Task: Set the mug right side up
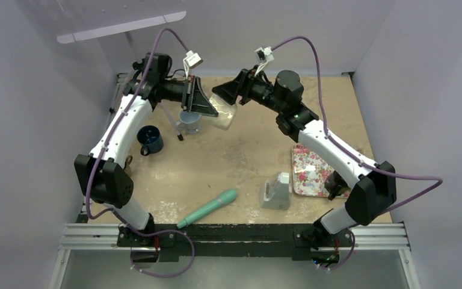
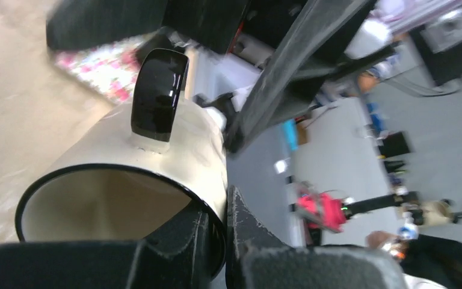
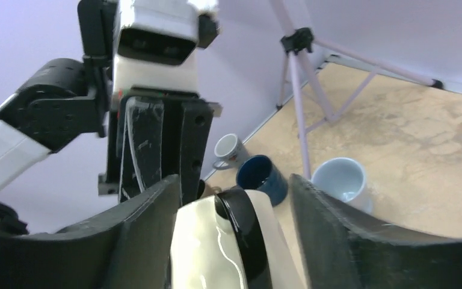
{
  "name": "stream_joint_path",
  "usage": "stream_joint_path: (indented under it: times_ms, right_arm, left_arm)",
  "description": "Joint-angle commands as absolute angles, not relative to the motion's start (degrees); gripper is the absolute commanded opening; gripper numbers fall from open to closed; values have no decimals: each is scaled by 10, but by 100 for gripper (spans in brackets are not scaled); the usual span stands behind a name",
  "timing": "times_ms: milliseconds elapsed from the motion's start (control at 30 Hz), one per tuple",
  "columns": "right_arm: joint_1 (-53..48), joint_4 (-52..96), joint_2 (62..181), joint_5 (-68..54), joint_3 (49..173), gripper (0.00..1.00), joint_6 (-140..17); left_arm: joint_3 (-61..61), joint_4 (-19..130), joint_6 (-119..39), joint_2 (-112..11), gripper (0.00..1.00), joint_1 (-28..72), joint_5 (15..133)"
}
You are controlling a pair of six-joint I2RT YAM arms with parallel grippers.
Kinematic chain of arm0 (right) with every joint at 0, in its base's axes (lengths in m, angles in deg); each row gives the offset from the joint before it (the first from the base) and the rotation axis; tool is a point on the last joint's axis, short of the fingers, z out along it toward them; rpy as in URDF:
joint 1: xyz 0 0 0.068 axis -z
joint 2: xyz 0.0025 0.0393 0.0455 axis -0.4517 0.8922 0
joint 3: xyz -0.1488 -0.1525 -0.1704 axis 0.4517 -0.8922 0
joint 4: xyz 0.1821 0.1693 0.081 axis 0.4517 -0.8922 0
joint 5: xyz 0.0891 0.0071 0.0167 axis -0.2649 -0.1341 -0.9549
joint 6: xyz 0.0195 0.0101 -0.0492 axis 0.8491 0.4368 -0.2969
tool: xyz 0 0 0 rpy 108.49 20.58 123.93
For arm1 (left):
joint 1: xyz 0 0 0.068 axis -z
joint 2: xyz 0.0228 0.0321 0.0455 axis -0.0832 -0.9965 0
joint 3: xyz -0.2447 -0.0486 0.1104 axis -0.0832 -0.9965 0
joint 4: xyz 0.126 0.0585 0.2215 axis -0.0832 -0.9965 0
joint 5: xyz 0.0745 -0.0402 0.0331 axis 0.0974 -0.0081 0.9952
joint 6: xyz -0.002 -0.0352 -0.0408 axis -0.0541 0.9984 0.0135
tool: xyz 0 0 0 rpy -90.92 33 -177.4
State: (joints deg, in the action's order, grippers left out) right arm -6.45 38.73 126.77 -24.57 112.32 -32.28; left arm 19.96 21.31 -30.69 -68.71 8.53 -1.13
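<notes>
A cream mug with a black handle and black rim hangs in the air over the back middle of the table, lying roughly on its side with the handle toward my right gripper. My left gripper is shut on its rim, one finger inside the mouth and one outside, as the left wrist view shows for the gripper and the mug. My right gripper is open around the mug's handle. In the right wrist view the gripper straddles the mug, with a gap beside the right finger.
A dark blue mug and a light blue mug stand upright on the table at back left. A floral tray, a grey block and a teal tool lie nearer the front.
</notes>
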Motion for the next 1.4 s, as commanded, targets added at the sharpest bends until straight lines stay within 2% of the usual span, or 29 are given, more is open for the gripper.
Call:
stream_joint_path:
  times_ms: [0,33,67,167,267,567,733,767,867,1067,1200,1267,1300,1367]
  right_arm:
    - [-60,319,1218,-127,1157,88,-396]
    - [-60,297,1207,-91,1155,97,-409]
    - [-60,272,1194,-64,1154,98,-421]
    - [-60,211,1159,-1,1151,99,-457]
    - [-59,167,1135,55,1144,99,-478]
    - [-53,35,1107,259,1141,99,-486]
    - [-8,-102,1129,322,1170,99,-447]
    - [16,-123,1128,314,1165,99,-436]
    - [60,-131,1105,294,1126,99,-421]
    - [154,-146,1058,263,1057,99,-414]
    - [206,-187,1040,278,1030,99,-388]
    - [216,-207,1033,293,1013,99,-357]
    - [220,-217,1028,297,1000,99,-341]
    - [227,-235,1018,293,976,99,-304]
  left_arm:
    - [325,-190,-673,-719,0,89,146]
    - [346,-243,-729,-727,0,89,202]
    - [356,-273,-765,-731,0,89,267]
    - [303,-277,-833,-710,0,89,456]
    - [219,-266,-883,-676,0,89,574]
    - [-14,-128,-932,-631,0,89,735]
    - [-58,-79,-930,-624,0,89,732]
    - [-66,-66,-928,-623,3,88,732]
    - [-101,-32,-928,-614,23,86,734]
    - [-128,-50,-919,-602,45,82,711]
    - [-68,-124,-889,-599,59,79,682]
    - [-26,-172,-873,-600,71,79,659]
    - [-3,-195,-866,-602,83,79,646]
    - [36,-232,-858,-601,89,79,622]
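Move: The left hand holds the cream mug by its rim; its bare spot on the table lies about 4 cm back, 21 left and 33 below. The blue mug stands 9 cm beyond that spot and 4 left of it, the grey mug 16 beyond and 11 right of it. From the right hand, the tray's dark mug is some 17 cm back, 41 right and 35 below. Keeping its pinch on the cream mug's rim, the left hand sinks nearly 30 cm and swings left towards the bare spot behind the blue mug, rolling some 75 degrees until its fingers point steeply down, then opens and starts to rise. The right hand finishes opening, clears the mug and sweeps about 38 cm right, later also down, towards the tray, its fingers swinging clockwise. ##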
